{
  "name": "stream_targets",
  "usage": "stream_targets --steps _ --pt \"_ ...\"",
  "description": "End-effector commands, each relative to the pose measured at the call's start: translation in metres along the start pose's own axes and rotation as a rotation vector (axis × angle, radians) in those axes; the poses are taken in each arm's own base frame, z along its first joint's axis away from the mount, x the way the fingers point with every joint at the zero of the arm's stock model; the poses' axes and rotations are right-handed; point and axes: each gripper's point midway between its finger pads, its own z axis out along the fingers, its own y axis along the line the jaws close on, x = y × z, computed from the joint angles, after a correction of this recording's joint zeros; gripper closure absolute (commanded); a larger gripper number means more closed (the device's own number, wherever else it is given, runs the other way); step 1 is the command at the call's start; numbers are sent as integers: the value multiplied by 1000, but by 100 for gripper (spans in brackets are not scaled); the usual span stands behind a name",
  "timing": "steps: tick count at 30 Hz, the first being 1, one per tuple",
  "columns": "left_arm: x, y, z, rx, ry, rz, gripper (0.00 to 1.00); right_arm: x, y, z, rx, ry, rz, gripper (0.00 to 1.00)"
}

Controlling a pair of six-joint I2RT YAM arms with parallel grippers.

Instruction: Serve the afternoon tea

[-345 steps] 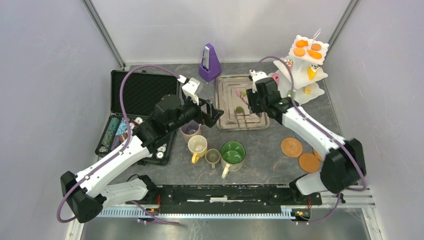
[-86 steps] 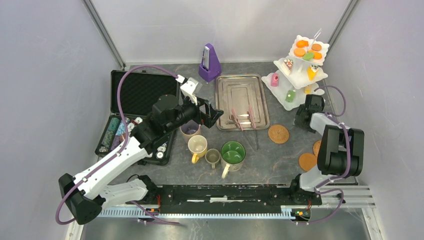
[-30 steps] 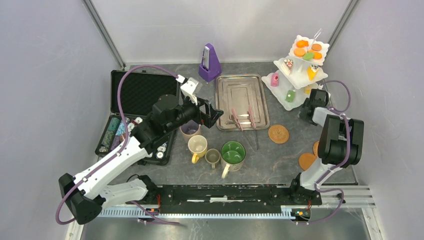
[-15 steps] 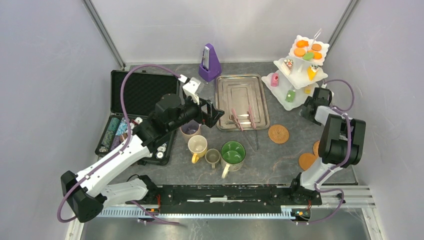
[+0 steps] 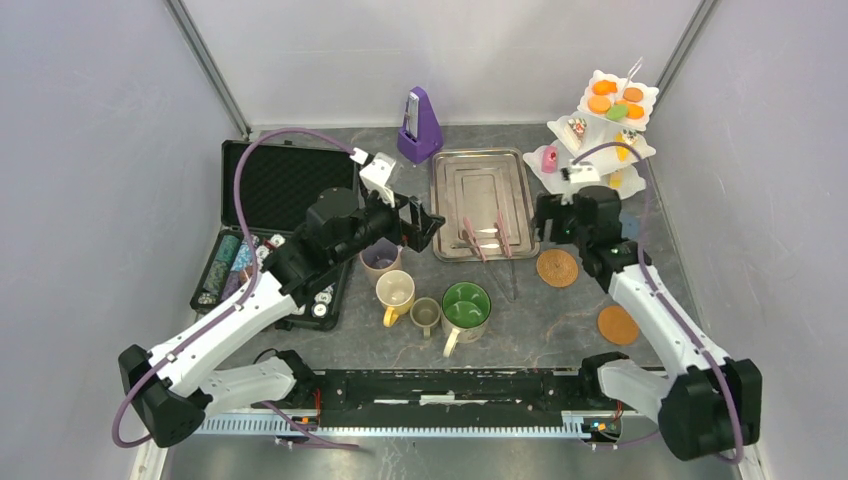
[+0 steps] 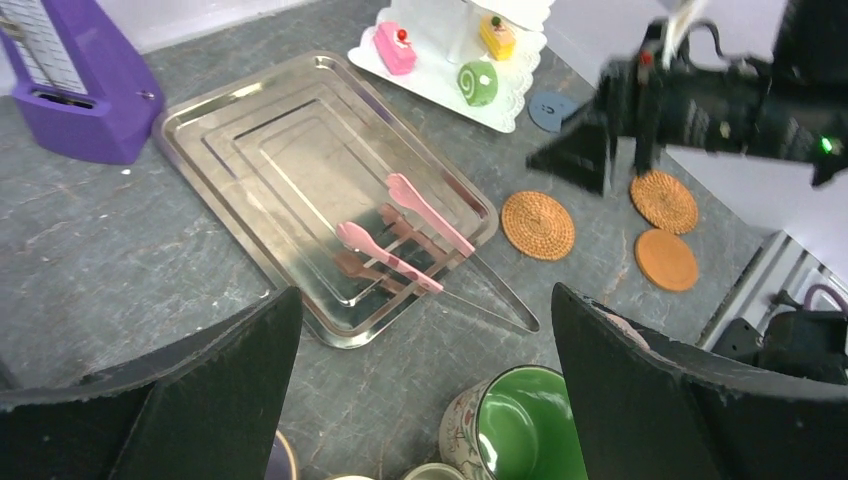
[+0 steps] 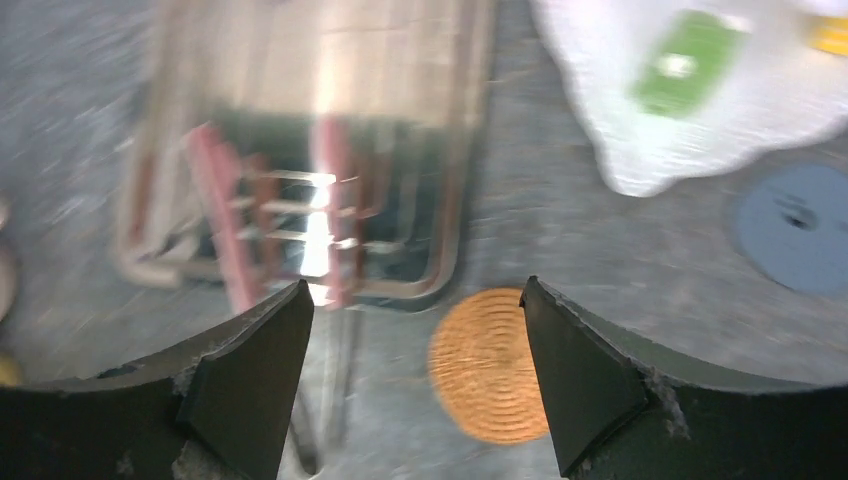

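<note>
The white three-tier stand [image 5: 603,142] at the back right carries orange [image 5: 600,103], green [image 5: 616,112] and pink [image 5: 549,158] pastries. The mauve [image 5: 380,260], yellow [image 5: 395,292], olive [image 5: 426,314] and big green [image 5: 466,306] mugs stand together at centre front. A woven coaster [image 5: 557,268] lies by the tray's corner and a plain one [image 5: 618,325] nearer the front. My right gripper [image 5: 545,220] is open and empty above the woven coaster [image 7: 485,365]. My left gripper [image 5: 425,225] is open and empty above the mugs, near the tray's left edge.
A steel tray [image 5: 480,180] holds pink-tipped tongs [image 5: 485,235] that overhang its front edge. A purple metronome [image 5: 420,125] stands at the back. An open black case [image 5: 280,190] with chips is on the left. A blue disc [image 7: 795,225] lies beside the stand's base.
My right arm has swung left from beside the stand to above the woven coaster near the tray. The left arm has not moved.
</note>
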Motion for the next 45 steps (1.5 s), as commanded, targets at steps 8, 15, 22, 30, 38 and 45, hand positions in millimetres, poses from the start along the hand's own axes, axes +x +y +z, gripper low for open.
stream_targets --steps 8,15,22,30,38,45 --pt "-61 46 -50 -270 -268 71 0 28 179 -66 -577 0 -371 18" --pt "-116 50 -105 -348 -428 -55 0 65 229 -62 -571 142 -628 24" --pt "-111 63 -126 -418 -417 47 0 96 275 -63 -646 197 -747 28" --pt "-74 84 -116 -502 -372 88 0 124 294 -52 -631 260 -837 34" --pt "-64 97 -123 -565 -388 126 0 149 293 -42 -632 299 -848 40" --pt "-55 106 -126 -605 -373 162 0 164 295 -35 -624 328 -887 45"
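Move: Back and to the right hand's left stand the cups. The yellow-handled mug lies about 31 cm left, 15 cm back and 11 cm below that hand; the small gray cup is 25 cm left, 18 cm back, and the green mug 16 cm left, 15 cm back. The purple mug stands 35 cm left, only 5 cm back. From the left hand, the yellow-handled mug lies roughly 9 cm left, 6 cm back and 27 cm below. Swinging some 29 cm left and 14 cm back, the empty right hand crosses to the yellow-handled mug, turning nearly 60 degrees counter-clockwise, then sinks about 9 cm beside its rim while the fingers narrow from wide to a little over half open. The left hand, still wide open, clears away about 15 cm to its left, rising and then dropping back most of the way, and turns some 30 degrees counter-clockwise. ##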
